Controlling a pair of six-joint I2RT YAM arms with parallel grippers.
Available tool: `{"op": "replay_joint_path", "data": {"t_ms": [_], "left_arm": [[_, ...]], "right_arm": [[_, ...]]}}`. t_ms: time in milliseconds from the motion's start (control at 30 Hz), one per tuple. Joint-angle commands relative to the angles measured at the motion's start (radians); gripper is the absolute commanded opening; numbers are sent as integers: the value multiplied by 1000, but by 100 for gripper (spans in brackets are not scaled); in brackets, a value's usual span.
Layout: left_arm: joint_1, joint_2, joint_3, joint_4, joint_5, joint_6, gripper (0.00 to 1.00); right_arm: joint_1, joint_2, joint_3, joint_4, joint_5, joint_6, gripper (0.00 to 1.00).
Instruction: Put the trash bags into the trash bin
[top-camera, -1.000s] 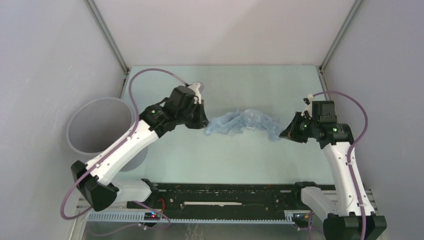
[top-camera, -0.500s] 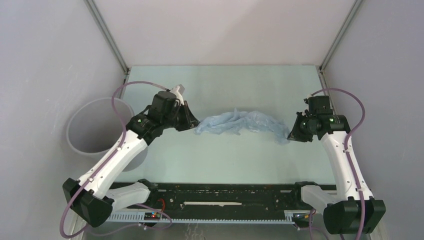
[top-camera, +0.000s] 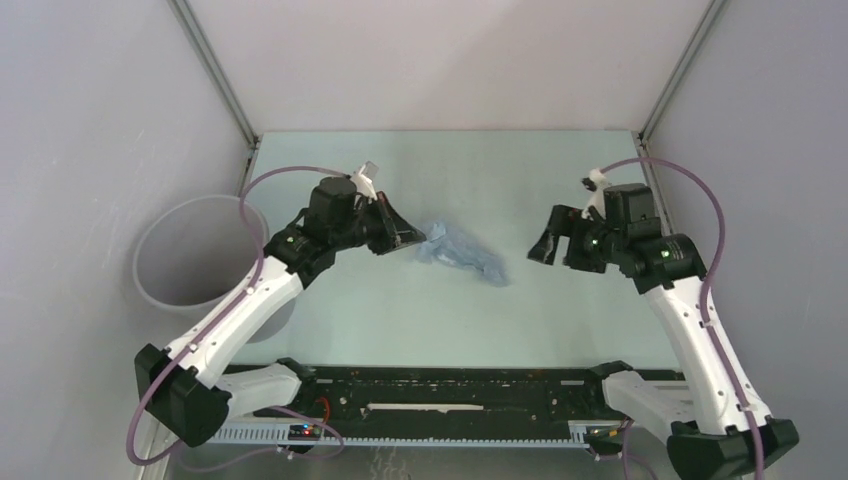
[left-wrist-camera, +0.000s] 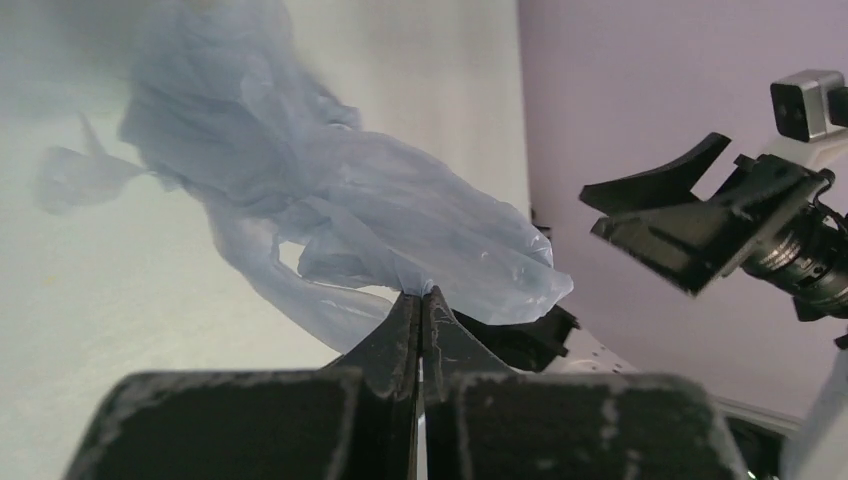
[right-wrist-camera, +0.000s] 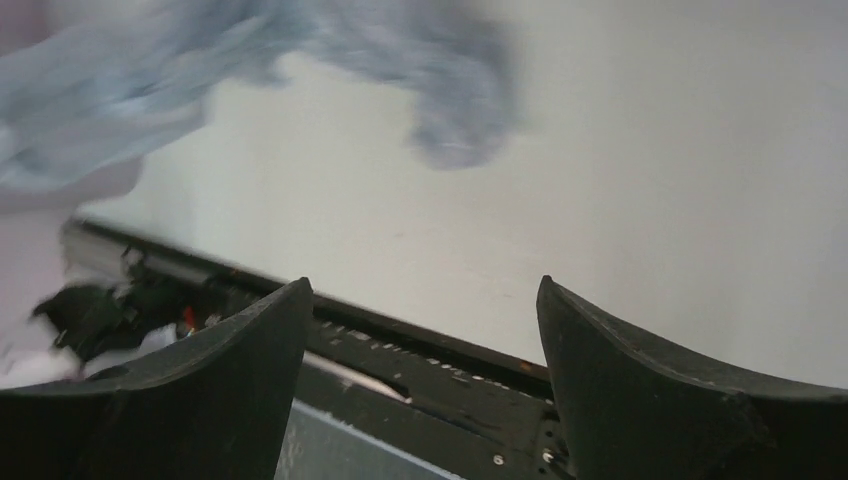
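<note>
The pale-blue trash bag (top-camera: 465, 255) hangs crumpled from my left gripper (top-camera: 418, 237), which is shut on its edge over the middle of the table. In the left wrist view the film (left-wrist-camera: 330, 190) bunches out from the closed fingertips of the left gripper (left-wrist-camera: 420, 292). My right gripper (top-camera: 545, 246) is open and apart from the bag's loose right end, with nothing between its fingers. Its wrist view shows the right gripper (right-wrist-camera: 422, 282) with spread jaws and the bag (right-wrist-camera: 150, 70) blurred at the upper left. The grey trash bin (top-camera: 165, 240) stands at the far left beside the left arm.
Grey enclosure walls close in on both sides and the back. A black rail (top-camera: 450, 385) with wiring runs along the near edge between the arm bases. The pale table surface (top-camera: 500, 180) stretches behind the bag.
The right gripper has opened and let go of the bag. The bag's right end has dropped and it now hangs from the left gripper alone.
</note>
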Motion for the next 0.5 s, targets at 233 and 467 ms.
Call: {"op": "replay_joint_path", "data": {"t_ms": [233, 467], "left_arm": [[-101, 68, 26, 188, 80, -128, 0], [-121, 72, 24, 219, 70, -144, 0]], "right_arm": [[364, 125, 68, 448, -280, 393, 91], [370, 147, 59, 349, -106, 473, 91]]}}
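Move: The light-blue trash bag hangs from the left fingers; its middle is about 20 cm to the right hand's left, about 2 cm ahead and some 5 cm lower. The closed left fingertips pinching its near end are roughly 28 cm left of the right hand, 5 cm ahead and 3 cm higher. From the left hand, the bag's middle is about 8 cm right, 4 cm back and 8 cm down; the trash bin stands some 46 cm left, 7 cm back and 10 cm lower. Leftward and quick, the right hand sweeps about 15 cm towards the bag end held by the left gripper, rising some 5 cm, with its left side rolling up about 25 degrees and its fingers staying wide open. The left hand keeps its pinch on the bag and comes to meet it, about 5 cm to the right, easing to a stop. ##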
